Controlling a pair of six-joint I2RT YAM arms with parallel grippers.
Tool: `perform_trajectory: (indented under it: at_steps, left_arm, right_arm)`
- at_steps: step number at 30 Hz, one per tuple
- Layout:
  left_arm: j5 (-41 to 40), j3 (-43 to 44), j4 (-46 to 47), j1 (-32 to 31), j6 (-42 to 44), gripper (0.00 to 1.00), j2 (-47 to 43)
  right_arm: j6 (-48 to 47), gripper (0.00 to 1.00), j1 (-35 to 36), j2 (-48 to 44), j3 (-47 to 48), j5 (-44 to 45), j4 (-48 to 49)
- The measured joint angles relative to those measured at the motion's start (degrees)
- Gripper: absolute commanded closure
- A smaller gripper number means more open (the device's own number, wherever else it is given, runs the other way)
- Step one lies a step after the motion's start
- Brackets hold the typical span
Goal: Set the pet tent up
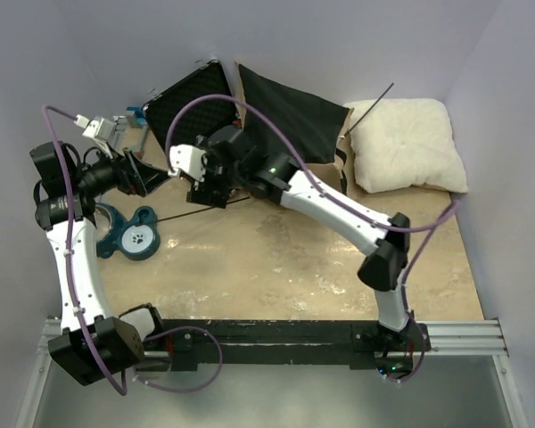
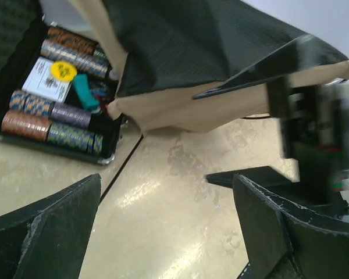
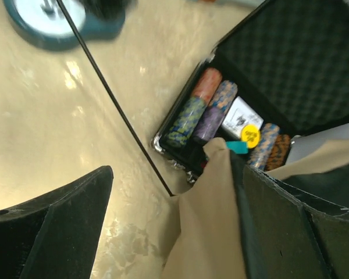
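Observation:
The pet tent (image 1: 294, 111) lies slumped at the back of the table, black floor panel up with tan canvas at its edges; in the left wrist view the pet tent (image 2: 180, 110) hangs over the chip case. One thin dark pole (image 1: 205, 208) lies on the table. My left gripper (image 1: 156, 178) is open over bare table, left gripper (image 2: 167, 180) short of the fabric. My right gripper (image 1: 196, 183) is open above the tent's left corner. Tan canvas (image 3: 215, 221) lies well below the right gripper (image 3: 177, 171) jaws, off toward the right finger's side.
A black case of coloured chips (image 1: 192, 98) stands open at the back left, partly under the tent. A white fluffy pillow (image 1: 406, 143) sits at the back right. A blue paw-print holder (image 1: 134, 234) lies near the left arm. Walls close in on both sides.

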Motion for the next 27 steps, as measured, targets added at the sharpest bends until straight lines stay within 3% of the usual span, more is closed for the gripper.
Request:
perform_trajectory:
  at_steps: [6,13,27]
  left_arm:
    - [-0.7,0.9,-10.7,5.7,5.2,0.01,0.9]
    - [0.2,2.4,-18.9,7.2,11.6,0.01,1.1]
    - [1.7,2.8,-20.4,9.4,12.5,0.01,2.1]
  right_arm:
    - [-7.8,0.01,0.3,12.7,2.0,5.6,0.1]
    - [-18.0,0.01,-2.6,18.0,6.8,8.5,0.9]
    - [-28.7,0.05,-6.5,23.0,9.1,8.0,3.3]
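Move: The right hand, empty, is above the near side of the chip case. The tan corner tip of the pet tent lies about 16 cm straight ahead of it and 15 cm lower; the chip tray sits some 20 cm ahead, 3 cm left and 26 cm below, while the middle of the loose pole lies roughly 6 cm ahead, 6 cm left and 28 cm down. From the left hand that tent corner is about 18 cm ahead, 16 cm right and 16 cm lower. Down and forward, the right hand sweeps towards the tent's tan corner at the case: a fast drop first, then a nearly level run forward, and a second dip, about 13 cm each way in all. Its wrist turns some 30 degrees so the wide-open fingers point more forward and steeper down. The empty left hand eases left, down and a little back, away from the tent. ##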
